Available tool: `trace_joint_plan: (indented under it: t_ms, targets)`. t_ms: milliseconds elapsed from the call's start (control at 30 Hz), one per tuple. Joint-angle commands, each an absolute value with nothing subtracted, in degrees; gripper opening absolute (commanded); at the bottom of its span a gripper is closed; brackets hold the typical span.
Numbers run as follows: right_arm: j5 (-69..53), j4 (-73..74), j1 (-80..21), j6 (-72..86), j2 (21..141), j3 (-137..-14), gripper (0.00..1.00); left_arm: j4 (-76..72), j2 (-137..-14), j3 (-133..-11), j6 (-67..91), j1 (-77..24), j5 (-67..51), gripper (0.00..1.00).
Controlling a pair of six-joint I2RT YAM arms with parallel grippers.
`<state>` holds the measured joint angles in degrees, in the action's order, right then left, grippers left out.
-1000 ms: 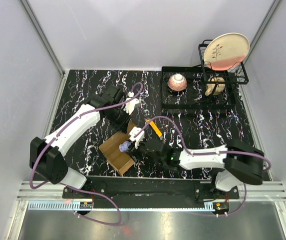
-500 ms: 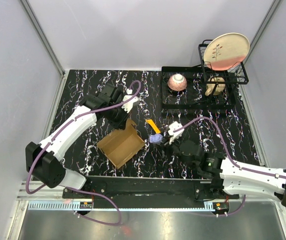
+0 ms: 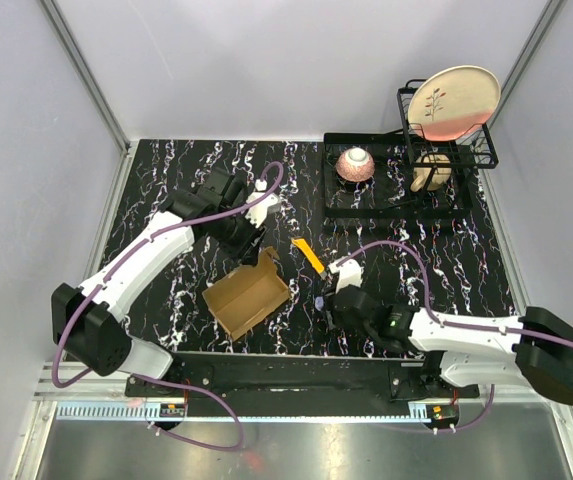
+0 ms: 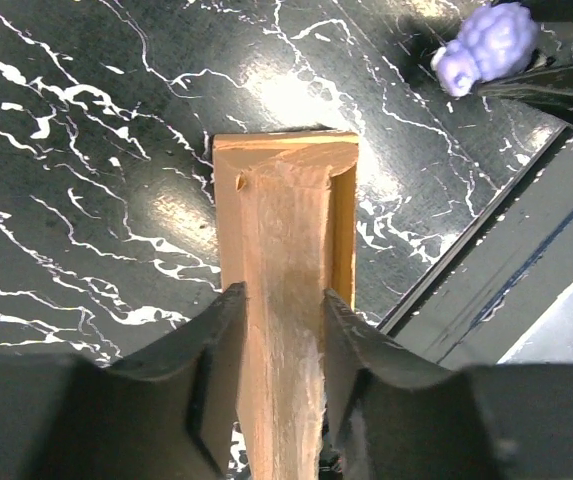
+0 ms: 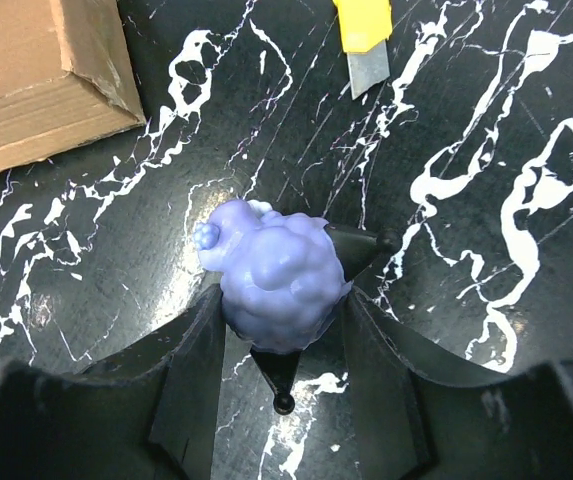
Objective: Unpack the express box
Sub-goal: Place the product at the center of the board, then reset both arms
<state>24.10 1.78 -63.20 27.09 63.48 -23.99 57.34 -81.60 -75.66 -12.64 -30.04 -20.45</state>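
The express box [image 3: 247,297] lies open on the black marbled table, its flap [image 3: 266,264] standing up at the far right corner. My left gripper [image 3: 255,238] hovers over that flap. In the left wrist view its jaws [image 4: 281,300] stand open, one on either side of the flap, with the box [image 4: 281,220] beyond. My right gripper [image 3: 332,297] is low over the table to the right of the box. It is shut on a lumpy lavender toy [image 5: 276,270], which also shows in the left wrist view [image 4: 486,45].
A yellow utility knife [image 3: 308,254] lies just beyond the right gripper, blade end [image 5: 364,40] towards it. A black dish rack [image 3: 396,205] at the back right holds a pink bowl [image 3: 355,164], a cup [image 3: 429,172] and an upright plate [image 3: 453,100]. The table's front rail [image 4: 526,250] runs close to the box.
My right gripper lifted the lavender toy out of the box and carried it right, then lowered it beside the knife. My left gripper's jaws opened off the flap and the box settled lower.
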Motion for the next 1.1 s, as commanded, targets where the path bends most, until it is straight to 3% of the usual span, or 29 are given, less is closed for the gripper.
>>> trace_joint_plan:
  t_ms: [0, 33, 67, 133, 200, 233, 267, 533, 733, 967, 1067]
  targets:
    - [24.5, -6.2, -62.8, 32.9, 65.7, -25.1, 0.47, 57.0, -80.2, -75.3, -13.0, -29.8, -23.4, 0.45]
    - [24.7, -6.6, -62.8, 33.0, 66.0, -25.0, 0.51, 57.2, -80.2, -75.5, -13.1, -29.7, -23.6, 0.51]
    - [25.3, -6.7, -62.8, 33.3, 66.4, -24.9, 0.55, 57.6, -79.9, -76.0, -13.2, -29.8, -24.3, 0.63]
    - [25.6, -6.8, -62.8, 33.8, 66.4, -24.7, 0.67, 58.0, -79.2, -77.4, -12.9, -29.8, -25.0, 0.67]
    - [25.7, -6.8, -62.8, 34.2, 65.3, -24.4, 0.77, 59.3, -78.7, -79.1, -12.5, -29.8, -26.4, 0.82]
    - [25.6, -6.7, -62.8, 34.2, 64.5, -24.3, 1.0, 59.8, -78.6, -81.1, -11.6, -29.8, -26.7, 0.89]
    - [25.5, -6.5, -62.8, 34.4, 62.8, -24.3, 1.0, 61.5, -78.8, -82.4, -11.4, -29.8, -28.3, 0.99]
    - [28.6, 7.6, -62.7, 34.7, 52.2, -30.0, 1.0, 66.2, -78.4, -93.2, -11.0, -28.5, -30.8, 0.99]
    - [31.7, 23.0, -59.5, 32.7, 48.6, -43.1, 1.0, 68.6, -79.1, -100.7, -11.1, -22.4, -32.3, 0.99]
    - [33.8, 34.5, -59.5, 29.7, 59.4, -61.4, 1.0, 63.2, -78.0, -91.2, -11.3, -11.1, -36.4, 0.99]
    - [32.9, 36.1, -59.5, 29.3, 61.3, -63.4, 1.0, 60.4, -76.1, -85.2, -10.7, -8.1, -37.7, 0.99]
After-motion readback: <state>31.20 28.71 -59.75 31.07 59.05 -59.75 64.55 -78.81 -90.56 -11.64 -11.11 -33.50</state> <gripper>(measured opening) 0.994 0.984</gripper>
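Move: The right hand holds the purple product practically between its fingertips, just above or on the board. From that hand, the cardboard box's middle is about 17 cm left and 1 cm ahead, and the yellow cutter some 10 cm ahead, 3 cm left and 3 cm lower. The left hand straddles the box's upper far edge, the box's middle about 5 cm back, 1 cm left and 8 cm below; the product lies roughly 16 cm right, 7 cm back and 13 cm below. Let the right gripper settle slightly left, open it wide to let go of the product on the board, then lift it straight up and a little forward, about 20 cm. Meanwhile spread the already loosening left fingers fully, raise them clear of the box's edge by some 13 cm, then swing left and forward, dipping slightly at the end; tilt both wrists about 15 degrees. ##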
